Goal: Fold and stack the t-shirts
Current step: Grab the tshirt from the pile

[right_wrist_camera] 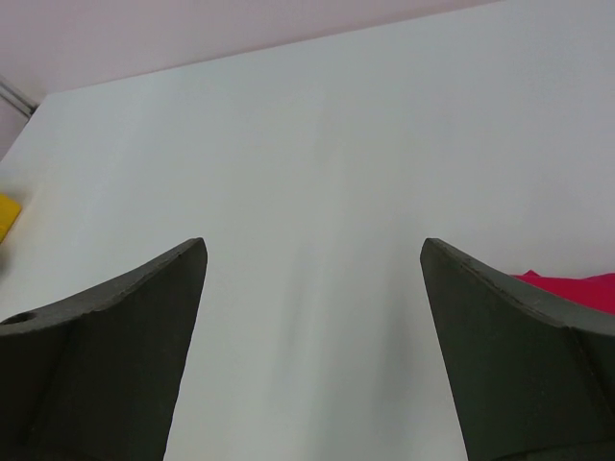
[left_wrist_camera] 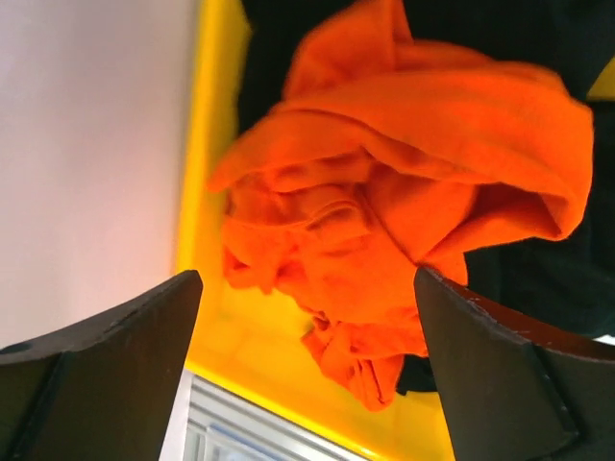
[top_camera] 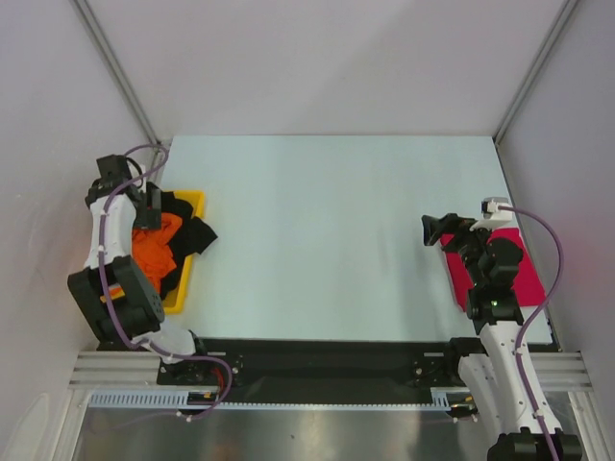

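A crumpled orange t-shirt (top_camera: 154, 250) (left_wrist_camera: 404, 192) lies in the yellow tray (top_camera: 197, 200) (left_wrist_camera: 207, 144) at the table's left edge. A black t-shirt (top_camera: 197, 235) (left_wrist_camera: 538, 279) is tangled around it and spills over the tray's right rim. My left gripper (top_camera: 152, 211) (left_wrist_camera: 307, 279) hangs open just above the orange cloth and holds nothing. A magenta-pink t-shirt (top_camera: 530, 269) (right_wrist_camera: 577, 286) lies flat and folded at the table's right edge. My right gripper (top_camera: 430, 230) (right_wrist_camera: 312, 245) hovers open beside its left edge, pointing left over bare table.
The pale table top (top_camera: 327, 230) stretches between the tray and the pink shirt. White walls enclose the back and both sides. The tray's corner (right_wrist_camera: 5, 216) shows at the far left of the right wrist view. The arm bases stand on a dark rail (top_camera: 327, 360) along the near edge.
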### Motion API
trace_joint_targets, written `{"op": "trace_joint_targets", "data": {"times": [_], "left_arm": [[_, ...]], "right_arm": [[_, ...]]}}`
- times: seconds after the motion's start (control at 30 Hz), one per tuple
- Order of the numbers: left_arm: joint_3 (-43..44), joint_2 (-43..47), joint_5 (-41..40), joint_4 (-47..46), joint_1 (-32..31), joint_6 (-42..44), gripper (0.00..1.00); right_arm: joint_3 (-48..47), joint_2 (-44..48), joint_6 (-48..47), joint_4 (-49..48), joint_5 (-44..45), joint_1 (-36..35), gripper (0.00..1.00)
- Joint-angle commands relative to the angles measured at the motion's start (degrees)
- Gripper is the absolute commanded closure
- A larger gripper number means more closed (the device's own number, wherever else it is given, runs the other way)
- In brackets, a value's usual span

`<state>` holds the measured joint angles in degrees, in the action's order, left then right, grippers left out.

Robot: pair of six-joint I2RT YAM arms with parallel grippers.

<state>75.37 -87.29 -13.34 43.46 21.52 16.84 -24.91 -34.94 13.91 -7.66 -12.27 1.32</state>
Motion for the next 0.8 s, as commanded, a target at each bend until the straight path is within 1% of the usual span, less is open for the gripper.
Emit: {"op": "trace_joint_targets", "data": {"times": [0.0, 0.03, 0.07, 0.13, 0.17, 0.23, 0.27, 0.33, 0.37, 0.5, 0.53, 0.6, 0.63, 0.67, 0.7, 0.73, 0.77], "left_arm": [[1.00, -3.32, 2.35, 3.30, 0.10, 1.53, 0.04], [1.70, -4.11, 5.23, 3.56, 0.28, 1.62, 0.06], [2.14, -5.60, 7.08, 3.65, 0.28, 1.70, 0.10], [3.11, -7.10, 8.95, 2.95, 0.28, 1.36, 0.15], [3.46, -8.85, 7.73, 2.33, 0.28, 1.09, 0.24], [4.34, -11.49, 4.66, 1.02, 0.37, 1.44, 0.40], [4.60, -11.94, 4.29, 0.84, 0.28, 1.61, 0.56], [4.78, -12.03, 4.29, 0.31, 0.28, 2.05, 0.72], [4.87, -11.77, 4.12, 0.31, 0.28, 1.97, 0.99], [6.45, -7.12, 4.64, 1.80, 0.28, 1.09, 1.00], [8.45, -4.15, 5.16, 3.19, 0.19, 0.83, 1.00], [11.80, -1.06, 8.76, 5.39, -0.16, 0.39, 1.00], [16.69, 1.39, 10.51, 8.54, -0.60, 0.39, 1.00], [19.61, 2.55, 12.53, 10.22, -1.30, 0.65, 1.00], [22.42, 3.52, 16.90, 11.80, -3.22, 1.08, 1.00], [27.76, 5.18, 17.99, 14.08, -4.80, 1.18, 1.00], [30.25, 5.89, 18.78, 15.06, -6.73, 1.35, 1.00]], "right_arm": [[-2.43, 0.22, 0.41, -2.53, -0.91, -0.27, 0.00], [-2.69, 0.05, 0.07, -2.62, -1.00, -0.27, 0.00], [-2.95, -0.56, -0.11, -2.62, -1.35, -0.27, 0.00], [-4.10, -1.18, -0.38, -2.27, -1.26, -0.27, 0.00], [-4.45, -1.53, -0.38, -2.10, -1.35, -0.27, 0.01], [-5.15, -1.89, -0.11, -1.92, -1.35, -0.27, 0.00], [-5.33, -1.97, -0.11, -1.83, -1.35, -0.27, 0.00], [-5.50, -1.45, -0.03, -1.57, -1.26, -0.35, 0.00], [-5.50, -1.27, -0.03, -1.22, -0.91, -0.27, 0.00], [-6.03, -0.22, -0.11, -0.16, -0.47, -0.36, 0.00], [-6.29, -0.04, -0.11, 0.19, -0.65, -0.36, 0.00], [-7.26, -0.13, 0.41, 0.10, -0.91, -0.36, 0.00], [-7.61, -0.74, 0.68, -0.16, -1.35, -0.44, 0.00], [-8.74, -1.09, 0.94, -0.34, -1.87, -0.36, 0.00], [-9.45, -1.79, 1.64, -0.51, -2.40, -0.44, 0.00], [-10.33, -2.50, 1.99, -0.69, -3.45, -0.53, 0.00], [-11.90, -3.90, 2.34, -0.69, -3.89, -0.71, 0.00]]}}
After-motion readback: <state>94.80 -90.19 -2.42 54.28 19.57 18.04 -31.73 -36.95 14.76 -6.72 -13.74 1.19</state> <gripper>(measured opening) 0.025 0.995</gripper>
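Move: The orange t-shirt lies rumpled in the yellow bin almost straight under the open left hand, its middle about 7 cm below and 2 cm to the right. The black t-shirt beside and partly under it has its middle some 8 cm to the right, 2 cm farther out and 9 cm down. From the right hand, the orange shirt is far off: roughly 65 cm left, 3 cm back and 15 cm lower. The left fingers close on the orange t-shirt and pinch a fold of it, after sinking about 7 cm into the bin; then the hand pulls up, slowly at first and then fast, roughly 15 cm with a slight forward drift, the fingers tipping up a little as they keep their hold. The right hand, open and empty, rises some 5 cm. ##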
